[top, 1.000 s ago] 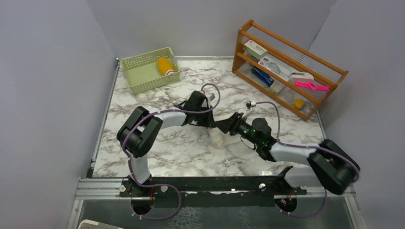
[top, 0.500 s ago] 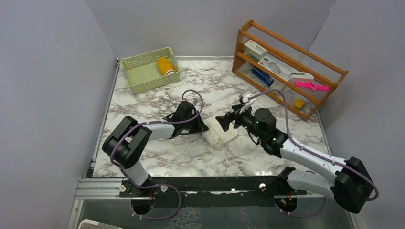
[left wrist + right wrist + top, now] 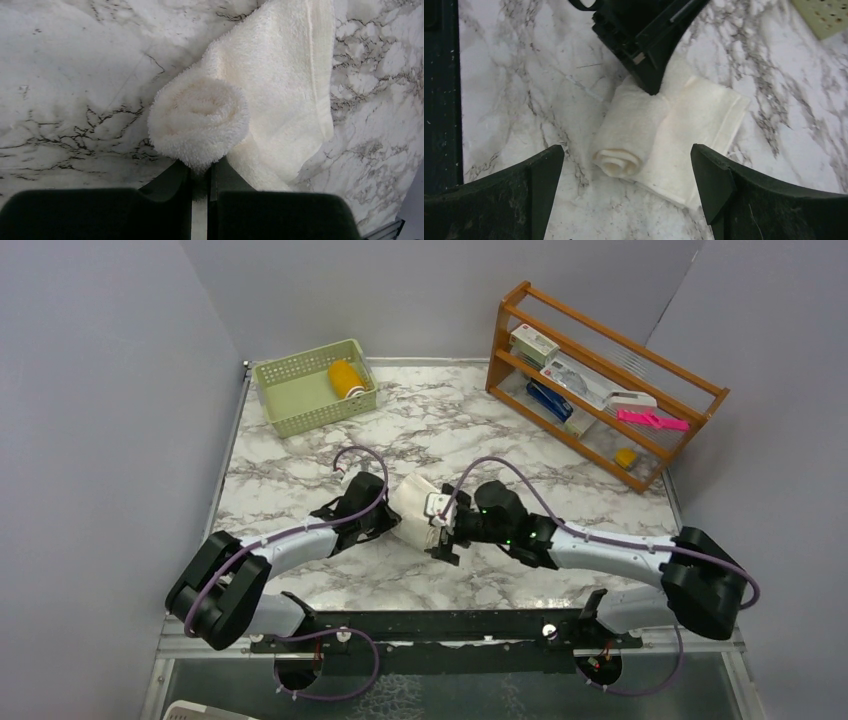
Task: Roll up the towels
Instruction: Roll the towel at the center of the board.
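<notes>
The cream-white towel point(image 3: 410, 506) lies mid-table, half rolled. One end of its roll point(image 3: 199, 120) faces the left wrist camera, and the flat part point(image 3: 285, 85) stretches away behind it. My left gripper point(image 3: 200, 169) is shut, pinching the fluffy lower edge of that end. The roll's other end point(image 3: 616, 162) faces my right gripper point(image 3: 627, 155), which stands wide open around it without touching. From that side my left gripper point(image 3: 651, 86) sits on the far end. The mustard-yellow towel point(image 3: 346, 378) lies rolled in the green basket point(image 3: 300, 405).
A wooden rack point(image 3: 640, 475) with small packages stands at the back right. Grey walls close the left, back and right sides. A black rail point(image 3: 440, 625) runs along the near edge. A corner of the green basket point(image 3: 824, 15) shows in the right wrist view.
My right gripper has opened wide and turned to the roll's near end. The left arm has drawn back toward the near left, and the cream towel has shifted left with it.
</notes>
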`<state>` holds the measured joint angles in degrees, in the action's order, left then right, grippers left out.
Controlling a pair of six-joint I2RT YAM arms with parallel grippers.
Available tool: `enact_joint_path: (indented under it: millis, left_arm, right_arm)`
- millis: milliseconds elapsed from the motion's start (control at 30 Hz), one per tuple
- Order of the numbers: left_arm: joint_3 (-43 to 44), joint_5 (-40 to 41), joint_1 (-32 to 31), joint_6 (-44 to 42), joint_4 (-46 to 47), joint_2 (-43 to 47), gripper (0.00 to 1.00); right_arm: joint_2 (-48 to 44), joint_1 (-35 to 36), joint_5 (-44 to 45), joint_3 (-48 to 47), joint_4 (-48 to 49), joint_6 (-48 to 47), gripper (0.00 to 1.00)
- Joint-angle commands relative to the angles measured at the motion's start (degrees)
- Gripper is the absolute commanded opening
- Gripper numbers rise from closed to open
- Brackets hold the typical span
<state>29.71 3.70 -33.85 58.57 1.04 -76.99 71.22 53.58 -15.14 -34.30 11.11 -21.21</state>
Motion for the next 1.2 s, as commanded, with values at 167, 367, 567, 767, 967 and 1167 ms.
enact_joint_path:
  millis: [167, 367, 567, 767, 967, 1167]
  left_arm:
    - [-4.16, 11.09, 0.53, 4.11, -10.15, 1.50, 0.00]
    - [-4.65, 10.99, 0.62, 4.26, -9.69, 2.10, 0.00]
    - [-5.19, 10.21, 0.71, 4.16, -9.25, 2.35, 0.00]
    - [-5.79, 5.53, 3.71, 1.37, -8.64, 5.33, 0.00]
    - [-6.47, -7.55, 14.22, -4.22, -6.87, 12.44, 0.21]
    - [-0.75, -11.42, 19.96, -9.88, -13.82, 17.88, 0.73]
  right_arm:
    - [13.60, 6.51, 0.82, -7.38, 3.20, 1.46, 0.99]
    - [19.80, 7.85, 6.89, -8.09, 6.53, 2.11, 0.92]
    - [25.08, 7.82, 8.47, -11.21, 5.34, 2.25, 0.70]
    - [26.50, 7.85, 9.18, -10.85, 4.66, 6.28, 0.39]
    - [28.77, 7.73, 13.56, -11.98, 0.45, 13.29, 0.01]
    - [27.30, 7.42, 13.43, -11.56, 0.52, 22.04, 0.01]
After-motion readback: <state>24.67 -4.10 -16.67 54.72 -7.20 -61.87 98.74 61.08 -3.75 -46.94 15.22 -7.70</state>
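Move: The rolled edge of the white towel has its right end some 9 cm below the open right hand and about 3 cm to its left, neither ahead nor back. Its left end, still pinched by the left fingers, is roughly 10 cm left and 6 cm ahead of the right hand; the loose flap lies about 8 cm ahead and 6 cm left. From the left hand, the roll's right end is some 7 cm right and 6 cm back. The towel roll is drawn left by the left fingers, slowly at first, while the right hand sinks about 8 cm and goes some 6 cm left, drawing back slightly and then returning, to shut its wide-open fingers on the roll's right end. The left fingers then open and let go, pulling away left and up; that hand travels nearly 8 cm in all. ##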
